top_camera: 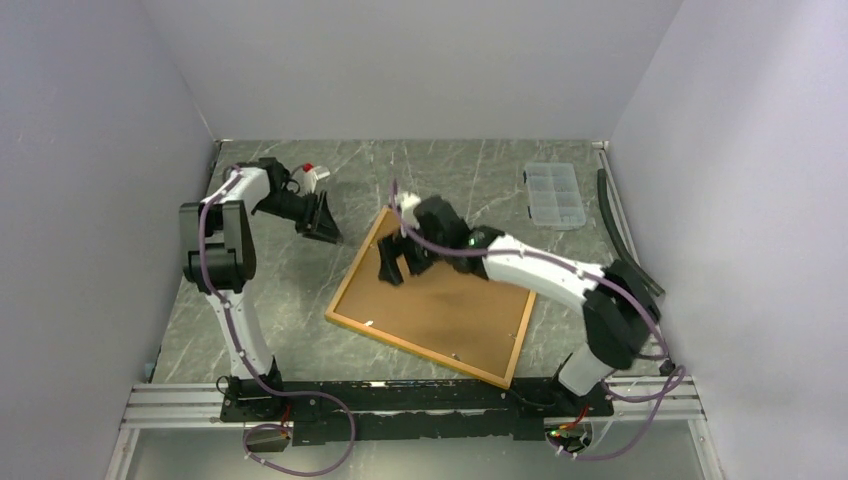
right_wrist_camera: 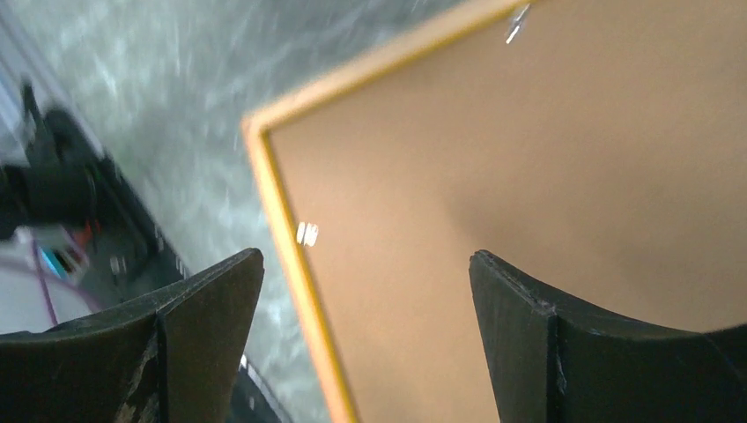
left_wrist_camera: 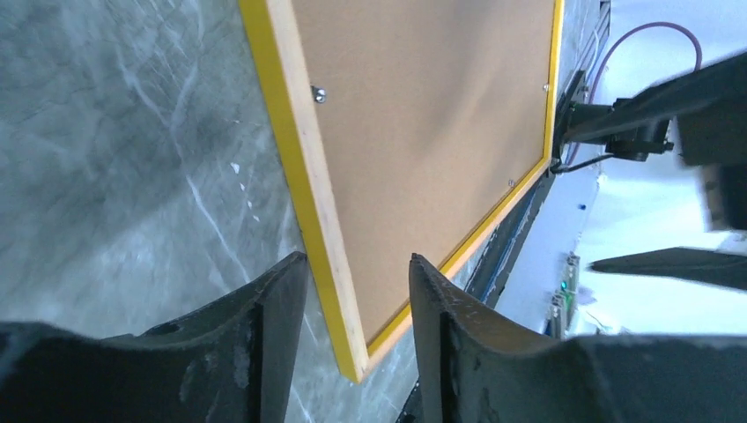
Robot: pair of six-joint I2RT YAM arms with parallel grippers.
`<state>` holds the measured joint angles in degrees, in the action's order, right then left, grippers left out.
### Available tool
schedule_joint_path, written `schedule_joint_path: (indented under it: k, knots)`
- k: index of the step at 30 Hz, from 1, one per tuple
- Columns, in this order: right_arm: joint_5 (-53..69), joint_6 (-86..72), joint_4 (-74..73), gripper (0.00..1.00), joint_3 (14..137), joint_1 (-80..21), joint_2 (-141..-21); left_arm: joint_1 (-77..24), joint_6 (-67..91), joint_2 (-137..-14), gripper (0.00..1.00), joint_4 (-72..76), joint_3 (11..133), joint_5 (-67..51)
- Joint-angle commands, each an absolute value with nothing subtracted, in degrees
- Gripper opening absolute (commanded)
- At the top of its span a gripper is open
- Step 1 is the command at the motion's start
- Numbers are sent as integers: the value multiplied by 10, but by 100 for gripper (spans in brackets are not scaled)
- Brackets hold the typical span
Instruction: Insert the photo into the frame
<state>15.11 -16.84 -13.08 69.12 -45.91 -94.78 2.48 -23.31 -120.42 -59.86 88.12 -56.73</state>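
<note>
The frame (top_camera: 450, 310) lies face down in the middle of the table, its brown back up and its thin yellow border showing around it. The photo is out of view. My right gripper (top_camera: 395, 268) hangs open over the frame's far left part; in the right wrist view the brown back (right_wrist_camera: 528, 159) and yellow edge pass between the gripper (right_wrist_camera: 366, 254) fingers, with nothing held. My left gripper (top_camera: 322, 222) is off the frame, to its far left. In the left wrist view this gripper (left_wrist_camera: 357, 257) is open and empty, with the frame (left_wrist_camera: 423, 106) corner seen beyond it.
A small clear compartment box (top_camera: 554, 194) sits at the back right. A black strip (top_camera: 620, 230) runs along the right wall. White walls close in three sides. The arms' mounting rail (top_camera: 400, 395) runs along the near edge.
</note>
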Motion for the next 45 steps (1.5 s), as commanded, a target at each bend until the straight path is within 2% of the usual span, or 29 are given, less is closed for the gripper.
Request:
schedule_joint_path:
  k: [1, 3, 4, 5, 6, 9, 19, 24, 26, 30, 32, 35, 36, 37, 45]
  knots:
    - [25, -129, -183, 88, 575, -544, -875, 49, -265, -1116, 54, -664, 912, -559]
    - [3, -145, -182, 86, 539, -573, -847, 61, -277, -1092, 57, -689, 917, -555]
    - [-9, -151, -181, 85, 526, -584, -838, 68, -283, -1081, 61, -702, 919, -554]
    - [-25, -158, -181, 83, 517, -598, -832, 74, -291, -1069, 74, -715, 921, -555]
    - [-37, -162, -182, 81, 510, -612, -828, 80, -298, -1050, 76, -726, 922, -554]
    - [-68, -176, -182, 74, 498, -650, -835, 96, -309, -1009, 78, -748, 913, -554]
    - [-142, -197, -171, 65, 496, -752, -889, 112, -313, -921, 79, -778, 884, -545]
    - [-166, -205, -166, 54, 488, -763, -895, 113, -310, -900, 79, -773, 875, -540]
    - [-171, -203, -160, 45, 485, -764, -897, 113, -309, -888, 79, -766, 868, -538]
    - [-180, -197, -165, 12, 497, -763, -912, 113, -330, -863, 79, -758, 845, -535]
    - [-186, -193, -170, 4, 508, -762, -914, 113, -361, -844, 79, -758, 825, -541]
    - [-181, -181, -188, 0, 536, -755, -898, 112, -419, -797, 81, -743, 769, -546]
    - [-175, -175, -197, 0, 548, -750, -888, 112, -441, -778, 89, -737, 747, -547]
    - [-164, -170, -204, 0, 562, -743, -878, 112, -469, -758, 93, -731, 724, -546]
    - [-45, -142, -284, 0, 713, -664, -852, 53, -638, -575, 94, -671, 617, -521]
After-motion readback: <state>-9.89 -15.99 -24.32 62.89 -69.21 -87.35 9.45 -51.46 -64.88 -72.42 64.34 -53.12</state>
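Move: The near rail's right-hand clip lies about 17 cm back, 7 cm right and 13 cm below the right hand. At the same depth below, the near rail's left-hand clip is 9 cm back and 8 cm left of the hand, and the frame's near-left corner 8 cm back and 17 cm left. From the left hand, the right-hand clip is some 27 cm back, 25 cm right and 8 cm below. The frame's near rail, close to its right-hand clip, is where the right hand goes: about 16 cm back and 11 down, its wrist rolling over; there its fingers shut, and it rises about 8 cm, easing forward and left. The left hand, already clear of the left rail, climbs some 14 cm with a little left, then draws back 15 cm, fingers opening wide, wrist swinging round. ##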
